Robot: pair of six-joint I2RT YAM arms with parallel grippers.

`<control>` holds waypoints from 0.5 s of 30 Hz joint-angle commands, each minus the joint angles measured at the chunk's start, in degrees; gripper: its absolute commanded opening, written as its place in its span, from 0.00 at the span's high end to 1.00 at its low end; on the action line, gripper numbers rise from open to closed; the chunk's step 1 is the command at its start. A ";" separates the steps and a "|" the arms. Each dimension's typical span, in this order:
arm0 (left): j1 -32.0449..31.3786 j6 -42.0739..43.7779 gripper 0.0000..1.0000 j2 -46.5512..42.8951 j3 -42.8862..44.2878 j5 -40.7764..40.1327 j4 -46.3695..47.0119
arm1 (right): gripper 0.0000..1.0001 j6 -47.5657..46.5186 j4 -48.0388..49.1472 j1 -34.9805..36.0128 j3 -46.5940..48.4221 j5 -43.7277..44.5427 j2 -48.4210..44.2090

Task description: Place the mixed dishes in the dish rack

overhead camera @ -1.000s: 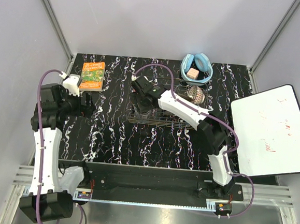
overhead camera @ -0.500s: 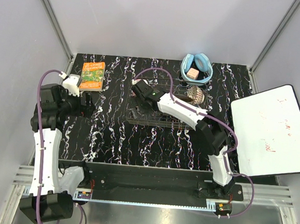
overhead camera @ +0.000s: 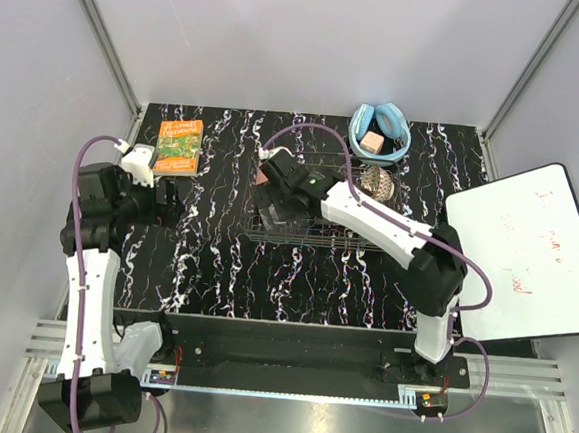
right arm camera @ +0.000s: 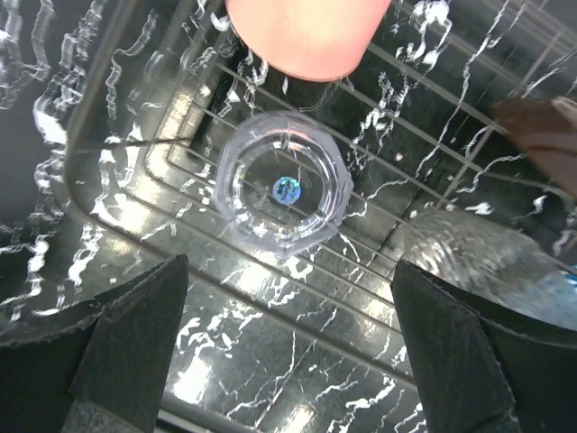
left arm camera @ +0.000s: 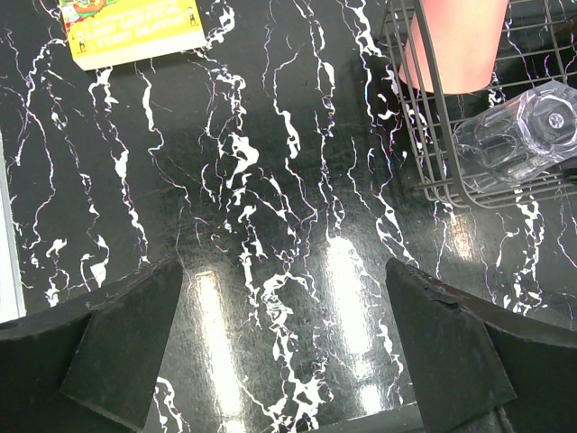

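The silvery wire dish rack (overhead camera: pixel 320 231) sits mid-table and also shows in the left wrist view (left arm camera: pixel 424 144). My right gripper (overhead camera: pixel 273 203) hovers open over its left end. Right below it, between the jaws, stands the small clear glass tumbler (right arm camera: pixel 282 183), free of the fingers. The salmon-pink cup (right arm camera: pixel 306 32) lies just beyond it in the rack. A clear glass dish (right arm camera: pixel 482 257) lies to the right. The left wrist view shows the cup (left arm camera: pixel 451 45) and tumbler (left arm camera: pixel 518 135) too. A patterned bowl (overhead camera: pixel 377 181) sits at the rack's right end. My left gripper (overhead camera: pixel 170 199) is open and empty, left of the rack.
The orange-green book (overhead camera: pixel 179 146) lies at the back left and shows in the left wrist view (left arm camera: pixel 131 27). Light-blue headphones (overhead camera: pixel 380 130) sit behind the rack. A white board (overhead camera: pixel 527 255) lies at the right edge. Black marbled tabletop (overhead camera: pixel 216 261) lies between the left gripper and rack.
The right arm's elbow has swung right and toward the near edge while its gripper stayed over the rack's left end. The left arm has not moved.
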 commanded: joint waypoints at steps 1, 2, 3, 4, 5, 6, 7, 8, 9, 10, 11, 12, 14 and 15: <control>0.10 0.66 0.01 -0.91 0.03 0.38 2.66 | 0.00 -1.95 -2.45 0.53 5.21 1.47 -4.96; 0.02 0.75 0.01 -1.00 0.02 0.38 2.66 | 0.00 -2.48 -2.36 0.44 5.92 2.07 -4.96; 0.10 0.66 0.01 -1.08 0.02 0.38 2.75 | 0.00 -2.83 -2.36 0.44 6.79 3.04 -4.87; 0.02 0.66 0.01 -1.17 -0.06 0.29 2.75 | 0.00 -3.36 -1.93 0.00 8.63 5.74 -4.09; 0.01 0.75 0.01 -1.26 -0.15 0.38 2.66 | 0.00 -3.97 -1.49 -0.52 9.52 6.64 -3.56; 0.01 0.92 0.01 -1.35 -0.24 0.29 2.75 | 0.01 -4.15 -1.05 -1.31 10.66 6.82 -2.16; 0.01 0.92 0.01 -1.52 -0.24 0.29 2.66 | 0.00 -3.98 0.26 -2.97 12.93 6.91 -1.45; 0.10 0.92 0.01 -1.61 -0.41 0.29 2.75 | 0.00 -3.98 1.23 -3.95 13.74 6.65 -0.84; 0.02 0.92 0.01 -1.87 -0.59 0.38 2.66 | 0.01 -3.98 2.28 -4.65 14.62 7.17 0.56; 0.01 1.01 0.01 -1.79 -0.50 0.29 2.75 | 0.10 -4.15 4.21 -5.36 16.36 7.61 1.27; 0.10 1.18 0.01 -1.96 -0.76 0.29 2.75 | 0.14 -4.59 5.10 -6.49 17.43 7.96 2.06; 0.10 1.19 0.01 -1.96 -0.68 0.11 2.66 | 0.21 -4.94 5.80 -6.94 18.48 8.40 2.85; 0.01 1.54 0.01 -2.05 -0.94 0.11 2.83 | 0.37 -6.26 6.95 -7.73 22.43 10.42 6.01; 0.01 1.54 0.01 -1.62 -1.03 0.03 2.92 | 0.42 -6.96 6.95 -7.74 24.10 11.04 8.55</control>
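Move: Just below the open right gripper, about 3 cm ahead, 2 cm left and 7 cm down, the clear glass sits in the near left corner of the rack. The pink cup is some 10 cm ahead of this gripper and 4 cm left, the red bowl 9 cm ahead and 12 cm right, both about 7 cm lower. From the left gripper, the glass is roughly 24 cm right, 7 cm ahead and 15 cm below. Lift the empty right gripper straight up clear of the clear glass, then carry it forward while still climbing, about 10 cm up and 9 cm out in all, passing above and to the right of the pink cup towards the rack's far side. Tip the fingers up by some 15 degrees, and start closing them, by about a third, only near the end. ##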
